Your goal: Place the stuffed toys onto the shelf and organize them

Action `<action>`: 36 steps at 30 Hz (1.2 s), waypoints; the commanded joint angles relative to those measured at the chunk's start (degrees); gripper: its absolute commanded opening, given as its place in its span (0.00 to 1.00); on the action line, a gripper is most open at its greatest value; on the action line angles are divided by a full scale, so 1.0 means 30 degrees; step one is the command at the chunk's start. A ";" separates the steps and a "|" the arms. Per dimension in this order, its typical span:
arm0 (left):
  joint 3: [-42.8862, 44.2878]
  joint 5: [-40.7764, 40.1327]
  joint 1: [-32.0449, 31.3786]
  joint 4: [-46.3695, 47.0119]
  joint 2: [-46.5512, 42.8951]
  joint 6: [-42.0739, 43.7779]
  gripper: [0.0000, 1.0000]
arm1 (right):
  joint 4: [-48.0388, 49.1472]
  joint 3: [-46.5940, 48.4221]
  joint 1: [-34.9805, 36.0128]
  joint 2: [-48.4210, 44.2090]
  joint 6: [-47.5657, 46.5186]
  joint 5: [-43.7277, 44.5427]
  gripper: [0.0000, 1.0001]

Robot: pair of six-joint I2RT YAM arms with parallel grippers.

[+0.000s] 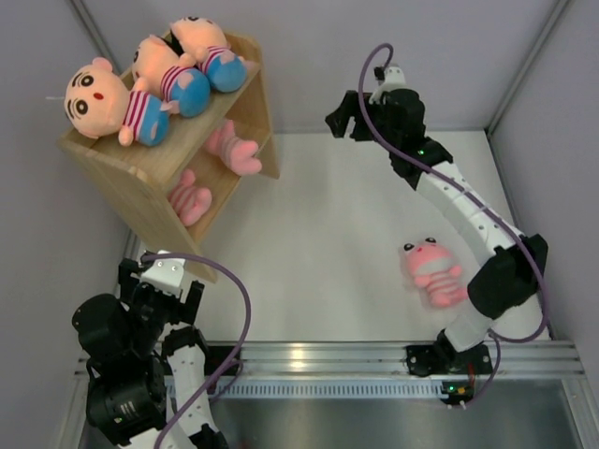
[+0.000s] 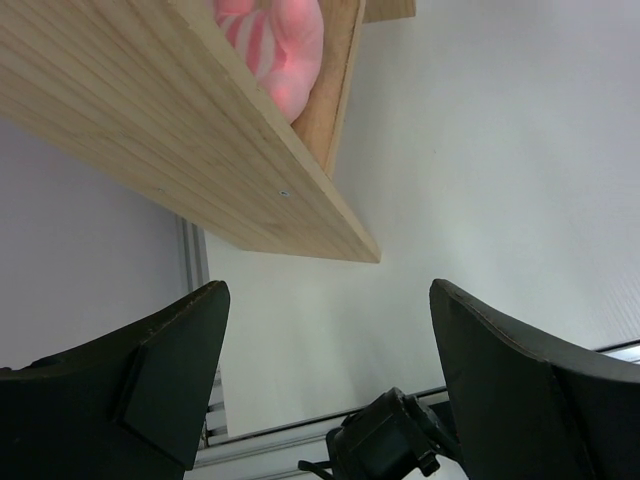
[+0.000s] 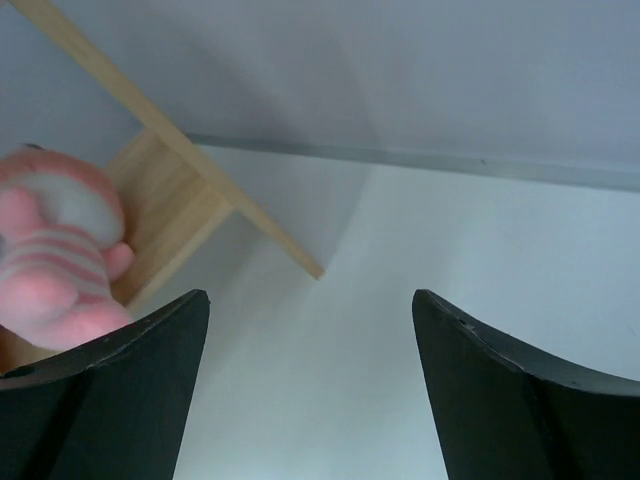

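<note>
The wooden shelf (image 1: 136, 182) stands tilted at the far left. Three boy dolls (image 1: 112, 103) lie in a row on its top tier. Two pink animals (image 1: 234, 150) sit in the lower tier; one of them shows in the left wrist view (image 2: 280, 50) and one in the right wrist view (image 3: 55, 250). A third pink animal (image 1: 432, 271) lies on the table beside the right arm's elbow. My right gripper (image 1: 344, 120) (image 3: 310, 340) hangs open and empty just right of the shelf. My left gripper (image 1: 159, 281) (image 2: 330, 330) is open and empty by the shelf's near corner.
Grey walls close in the white table on the left, back and right. A metal rail (image 1: 374, 355) runs along the near edge by the arm bases. The right arm's purple cable (image 1: 374, 65) loops above its wrist.
</note>
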 commanded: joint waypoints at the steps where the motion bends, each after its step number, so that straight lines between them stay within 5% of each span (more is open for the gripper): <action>1: 0.0854 0.0270 0.0075 -0.0918 0.0368 0.0312 0.87 | 0.0626 0.3344 0.0742 0.2739 0.0663 -0.3026 0.82; 6: 0.0447 0.0091 0.0075 -0.0947 0.0075 0.0341 0.87 | 0.4203 0.2406 0.3204 0.3759 -0.0774 -0.4783 0.85; 11: 0.0415 0.0092 0.0075 -0.0889 0.0191 0.0371 0.87 | 0.6195 0.3548 0.4524 0.6193 0.3529 -0.6747 0.84; 19: 0.0445 -0.0407 0.0075 -0.0918 0.0250 0.0459 0.87 | 0.6694 0.4605 0.6078 0.8188 0.4411 -0.6107 0.79; 28: 0.0328 -0.0553 0.0075 -0.0947 0.0191 0.0517 0.87 | 0.7428 0.5830 0.6313 0.9301 0.4971 -0.7424 0.14; 32: 0.0445 -0.0757 0.0075 -0.0976 0.0162 0.0518 0.87 | 0.5936 0.8642 0.6196 1.0443 0.3654 -0.7599 0.00; 36: 0.0474 -0.0788 0.0075 -0.0976 0.0104 0.0517 0.88 | 0.4384 1.1543 0.5845 1.2315 0.2103 -0.9091 0.00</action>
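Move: About 30 cm to the right hand's left lies the pink toy on the shelf's inner board, roughly 2 cm back and 6 cm lower, its legs jutting over the front edge. The second pink toy sits some 9 cm left of it and 11 cm nearer the base, at the same height; the blue-shirted toy on the top board is above it, about 5 cm farther out. From the left hand, the jutting toy is roughly 32 cm ahead, 15 cm right, 6 cm lower. Swinging back left to the shelf, the right hand travels about 27 cm left and drifts some 5 cm back, turning around 40 degrees counter-clockwise. It dips on the way, then climbs again by about 5 cm as its open fingers shut; the closed tips end against the jutting pink toy's legs, bearing on it inward. ##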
